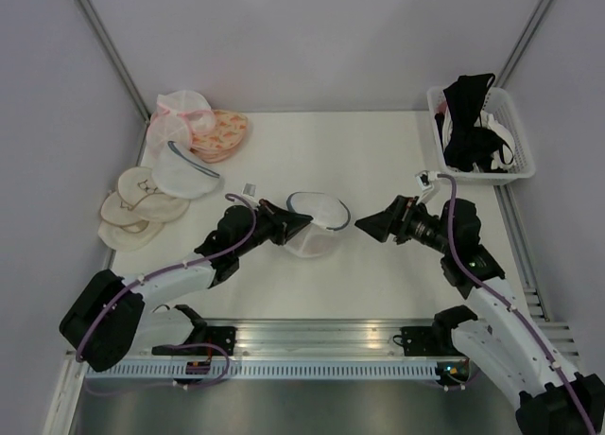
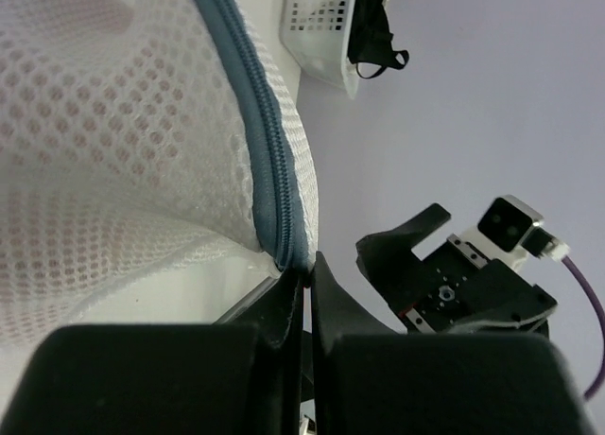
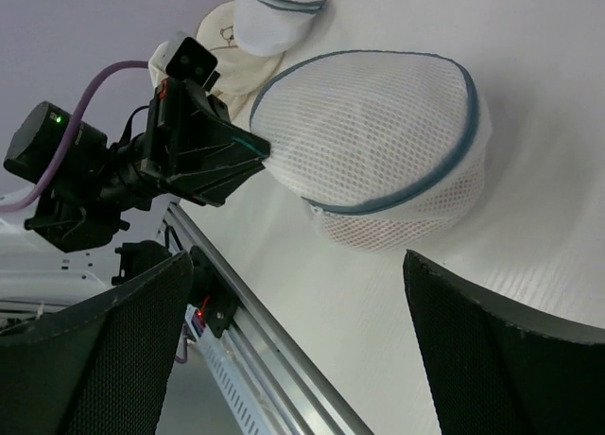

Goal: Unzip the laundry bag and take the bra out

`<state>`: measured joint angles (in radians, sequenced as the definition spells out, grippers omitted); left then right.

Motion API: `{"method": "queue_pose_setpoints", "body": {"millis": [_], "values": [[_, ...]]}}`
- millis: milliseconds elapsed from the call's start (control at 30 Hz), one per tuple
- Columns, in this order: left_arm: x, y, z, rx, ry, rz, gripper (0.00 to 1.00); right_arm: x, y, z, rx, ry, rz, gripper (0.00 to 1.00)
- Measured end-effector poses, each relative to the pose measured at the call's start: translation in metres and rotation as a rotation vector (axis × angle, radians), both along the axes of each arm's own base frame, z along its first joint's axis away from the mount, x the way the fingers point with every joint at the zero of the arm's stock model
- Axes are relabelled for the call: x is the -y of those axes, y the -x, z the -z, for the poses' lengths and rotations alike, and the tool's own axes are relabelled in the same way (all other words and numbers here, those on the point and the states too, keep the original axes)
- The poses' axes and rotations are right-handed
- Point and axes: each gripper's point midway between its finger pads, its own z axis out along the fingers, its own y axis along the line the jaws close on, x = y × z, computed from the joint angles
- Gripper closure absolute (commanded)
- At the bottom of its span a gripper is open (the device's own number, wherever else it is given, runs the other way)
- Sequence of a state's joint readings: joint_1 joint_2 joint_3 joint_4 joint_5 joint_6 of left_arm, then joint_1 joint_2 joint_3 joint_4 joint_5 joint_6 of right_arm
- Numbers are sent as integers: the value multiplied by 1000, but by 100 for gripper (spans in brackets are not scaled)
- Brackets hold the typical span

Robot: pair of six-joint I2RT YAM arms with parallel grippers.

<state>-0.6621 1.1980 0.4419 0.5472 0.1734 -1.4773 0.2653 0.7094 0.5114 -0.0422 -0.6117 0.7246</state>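
The laundry bag [image 1: 317,222], a dome of white mesh with a grey-blue zipper rim [image 2: 274,170], sits mid-table. My left gripper [image 1: 291,219] is shut on that rim at the bag's near side; in the left wrist view the fingertips [image 2: 307,265] pinch the end of the zipper band. My right gripper [image 1: 364,225] stands open just right of the bag, not touching it. In the right wrist view the bag [image 3: 378,142] lies beyond the spread fingers [image 3: 142,312]. The bra is hidden; only a faint pink tinge shows through the mesh [image 2: 104,38].
A white basket [image 1: 522,170] of black bras stands at the back right. At the left lie a pink mesh pouch [image 1: 180,113], an orange patterned bra [image 1: 225,132], another white pouch [image 1: 184,175] and cream padded cups [image 1: 137,210]. A metal rail [image 1: 312,336] runs along the near edge.
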Motion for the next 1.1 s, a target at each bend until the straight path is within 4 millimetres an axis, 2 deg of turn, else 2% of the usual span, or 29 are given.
{"method": "queue_pose_setpoints", "body": {"millis": [100,167,333,433,633,767,867,967,1067,1100], "values": [[0,-1,9,-41,-6,-10,98,-14,-1,3,17,48,-34,15],[1,-2,12,-61,-2,-15,98,-27,2,19,-18,90,-66,21],[1,-2,13,-77,6,-19,98,-51,9,60,-104,192,-113,25],[1,-2,12,-75,8,-20,98,-62,11,70,-110,219,-133,25],[1,-2,6,-72,22,-22,98,-74,-5,85,-104,235,-121,27],[1,-2,6,-76,29,-23,98,-82,-17,97,-121,250,-120,34],[1,-2,5,-78,30,-23,98,-86,-24,95,-107,241,-114,37],[0,-2,4,-75,33,-27,98,-90,-30,85,-77,223,-108,43],[0,-3,3,-73,36,-29,98,-94,-34,74,-48,207,-108,57],[0,-3,3,-73,36,-30,98,-95,-34,72,-45,202,-109,65]]}}
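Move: The near end of the bag's zip, on the low front rim, lies about 10 cm to the right hand's left, some 3 cm farther out and 7 cm below it. The middle of the laundry bag is roughly 15 cm left of the right hand, 5 cm ahead and 9 cm down; the left fingertips, gripping the rim, sit about 16 cm to its left, 3 cm ahead and 4 cm lower. From the left hand, that zip end is about 4 cm right, 1 cm back and 3 cm below. The right fingers come round the near zip end, partly closing from wide open to about half and straddling the rim. To get there the hand sweeps about 10 cm left and 10 down towards the bag, pushes forward some 4 cm, then rises 2–3 cm, its fingers tipping down about 10 degrees. The left hand keeps its pinch on the rim, staying nearly in place. ##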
